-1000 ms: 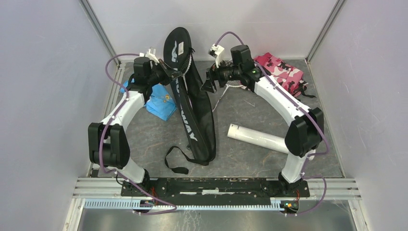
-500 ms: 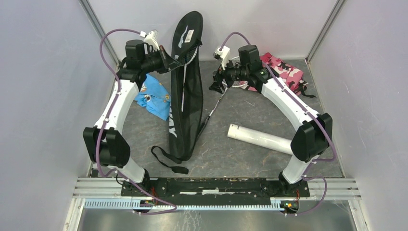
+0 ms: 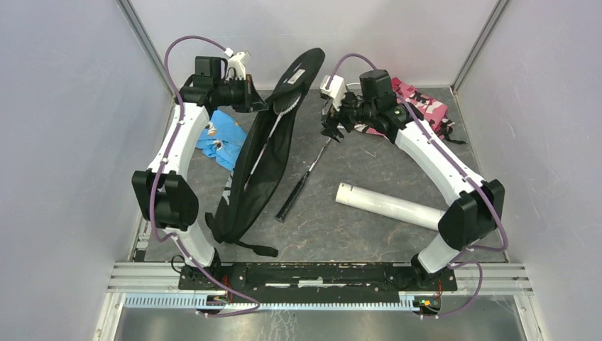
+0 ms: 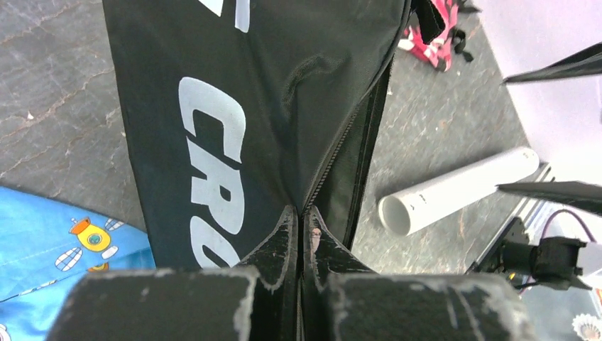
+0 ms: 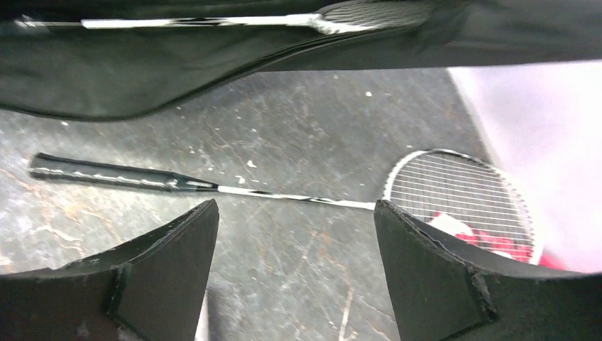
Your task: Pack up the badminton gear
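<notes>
The long black racket bag point(image 3: 263, 156) leans diagonally from the back wall down to the table's left front. My left gripper point(image 3: 260, 105) is shut on its zipper edge point(image 4: 302, 210), holding the mouth up. One silver racket point(image 3: 282, 108) lies inside the opened bag. A second racket point(image 3: 307, 177) lies on the table, with its black handle point(image 5: 106, 173) pointing forward and its head point(image 5: 461, 202) by the pink cloth. My right gripper point(image 3: 332, 129) hovers open above its shaft point(image 5: 294, 213), with nothing between the fingers. The white tube point(image 3: 389, 206) lies at the right front.
A pink camouflage cloth point(image 3: 420, 104) sits at the back right under the right arm. A blue printed cloth point(image 3: 220, 139) lies left of the bag, below my left arm. The bag's strap point(image 3: 255, 247) trails near the front rail. Walls close in behind and on both sides.
My left gripper has swung the bag's top to the right and its foot to the left, uncovering the second racket on the table. The right gripper shifted slightly right and stayed open.
</notes>
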Motion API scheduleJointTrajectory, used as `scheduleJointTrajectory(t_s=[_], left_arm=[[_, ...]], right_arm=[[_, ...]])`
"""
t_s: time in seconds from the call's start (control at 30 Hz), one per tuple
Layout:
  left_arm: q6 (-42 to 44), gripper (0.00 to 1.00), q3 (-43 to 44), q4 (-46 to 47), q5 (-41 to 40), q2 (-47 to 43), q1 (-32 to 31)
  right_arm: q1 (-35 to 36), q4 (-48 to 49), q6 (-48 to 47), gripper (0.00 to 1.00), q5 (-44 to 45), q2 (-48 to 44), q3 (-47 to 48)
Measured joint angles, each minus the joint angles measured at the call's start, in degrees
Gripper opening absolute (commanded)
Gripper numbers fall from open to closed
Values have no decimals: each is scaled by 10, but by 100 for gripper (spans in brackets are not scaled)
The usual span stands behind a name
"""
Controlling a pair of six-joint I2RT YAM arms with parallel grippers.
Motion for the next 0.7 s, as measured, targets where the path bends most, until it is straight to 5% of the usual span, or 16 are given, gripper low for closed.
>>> scheduleJointTrajectory(t_s=[0.33,0.7], left_arm=[[52,2,13,-41,-13,16,0],[-1,2,-52,51,-51,15,0]], right_arm=[[0,-8,-49,90,89,-63,-25],[-56,115,165,86,126,17,-113]])
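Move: The loose racket I'm going for lies on the table, its throat about 16 cm ahead of my open right hand, practically in line sideways, and 25 cm below it. The black bag, raised by my left hand with one racket inside, is some 24 cm left of my right hand, 3 ahead. The white tube lies 23 cm right of that hand, 14 back; the pink camo bag 35 right, 25 ahead. From my left hand the throat is about 24 cm right, 11 ahead. I swing my right hand clear of the black bag towards the loose racket's throat: first up nearly 3 cm while going right, then down to about 7 cm below where it began, further right and forward, turning some 25 degrees clockwise, fingers staying wide. My left hand keeps its shut pinch on the bag's edge and, moving slightly forward, lowers it about 4 cm. ##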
